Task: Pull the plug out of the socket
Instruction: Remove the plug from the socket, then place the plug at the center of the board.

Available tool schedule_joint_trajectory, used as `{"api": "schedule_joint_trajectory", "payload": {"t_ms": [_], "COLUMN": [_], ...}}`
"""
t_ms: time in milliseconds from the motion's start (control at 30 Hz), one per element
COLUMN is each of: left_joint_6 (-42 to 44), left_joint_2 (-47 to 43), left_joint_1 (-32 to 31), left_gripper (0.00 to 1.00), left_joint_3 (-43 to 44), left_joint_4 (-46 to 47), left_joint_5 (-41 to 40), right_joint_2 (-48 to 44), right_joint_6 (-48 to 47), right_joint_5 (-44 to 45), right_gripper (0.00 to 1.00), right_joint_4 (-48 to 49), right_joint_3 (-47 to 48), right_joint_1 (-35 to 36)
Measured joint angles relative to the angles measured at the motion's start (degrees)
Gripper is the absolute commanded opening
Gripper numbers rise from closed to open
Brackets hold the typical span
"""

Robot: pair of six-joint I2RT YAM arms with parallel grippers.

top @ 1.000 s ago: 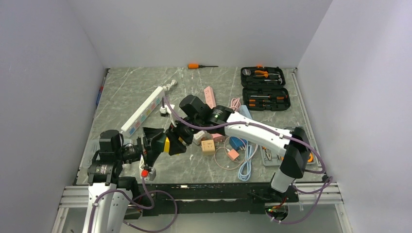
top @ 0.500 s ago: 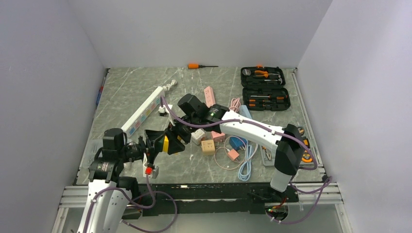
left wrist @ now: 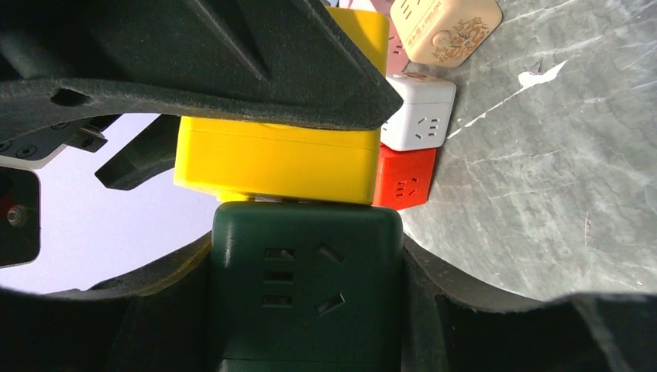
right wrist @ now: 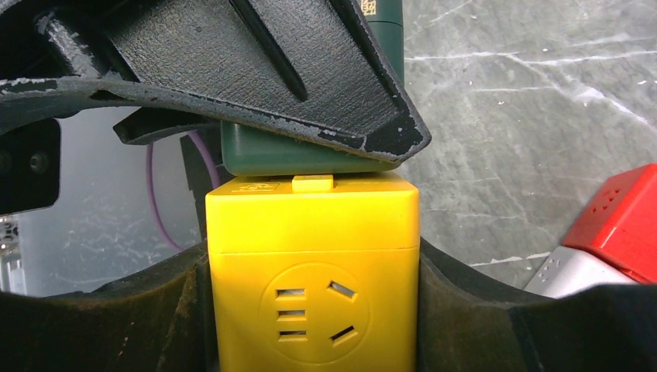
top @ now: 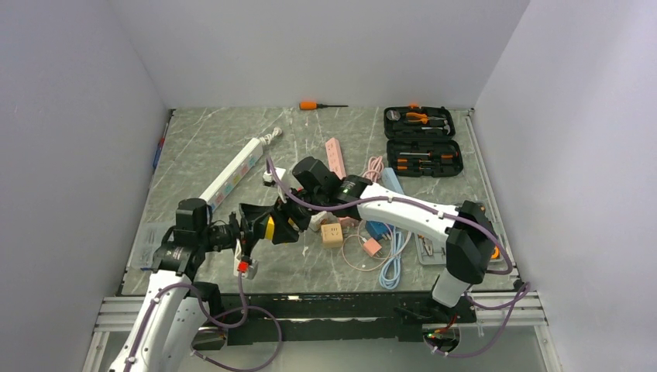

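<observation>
A yellow socket cube (right wrist: 314, 271) and a dark green cube (left wrist: 306, 287) are joined face to face, held above the table. A sliver of metal shows at their seam. My left gripper (left wrist: 306, 260) is shut on the green cube, its fingers pressed on both sides. Facing it from the right, my right gripper (right wrist: 314, 267) is shut on the yellow cube. In the top view the yellow cube (top: 268, 228) shows between the left gripper (top: 249, 225) and the right gripper (top: 285, 223). The green cube is mostly hidden there. I cannot tell which cube carries the plug pins.
A red cube (left wrist: 404, 177), a white cube (left wrist: 418, 112) and a beige cube (top: 332, 235) lie just right of the grip. Coiled cables (top: 383, 248), a white power strip (top: 232, 174), a pink strip (top: 335, 155), an open tool case (top: 422, 141) and a screwdriver (top: 318, 105) lie around.
My left arm has reached right toward the right gripper, and its jaws have closed from wide open onto the green cube. The right gripper has kept its hold on the yellow cube.
</observation>
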Motion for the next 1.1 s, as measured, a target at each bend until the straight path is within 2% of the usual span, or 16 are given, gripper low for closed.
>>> {"api": "schedule_joint_trajectory", "payload": {"t_ms": [533,667,800,967,1100], "left_joint_6": [1.60,1.46,3.17,4.37,6.47], "left_joint_2": [6.43,8.09,9.11,9.03,9.31], "left_joint_1": [-2.47,1.57,1.84,1.77,1.66], "left_gripper": [0.00,0.00,0.00,0.00,0.00], "left_joint_3": [-1.51,-1.57,-1.77,-1.77,-1.70], "left_joint_4": [9.55,9.90,9.55,9.07,6.49], "left_joint_5": [2.69,-9.22,-13.62,-14.91,-16.11], "right_joint_2": [-10.38,-16.96,-18.32,-19.65,-19.19], "right_joint_6": [5.88,7.19,8.41,10.16,13.88], "right_joint_5": [9.55,13.88,15.87,21.20,28.44], "right_gripper": [0.00,0.00,0.00,0.00,0.00], "right_joint_4": [10.45,-4.59,-13.77,-16.17,-15.47], "right_joint_3": [-13.99,-20.37,-22.43,-22.36,-21.59], "right_joint_1": [0.44,-1.99,-2.67,-3.74,-11.02]}}
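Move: The left hand grips the dark green plug and the right the yellow socket, still joined. The socket is about 5 cm to the left hand's right, level with it; the plug is about 5 cm to the right hand's left. Some 13 cm below the right hand lie the red cube, 10 ahead and 3 right, the white cube, 7 ahead and 7 right, and the beige cube, 2 ahead and 12 right. The green plug and yellow socket come apart as both hands keep their grip: they first ease right together by about 2 cm, then part suddenly. The right hand swings right and down, then goes on right and forward, some 19 cm rightward in all, turning clockwise. The left hand springs left and forward while sinking, and turns slightly counter-clockwise. ##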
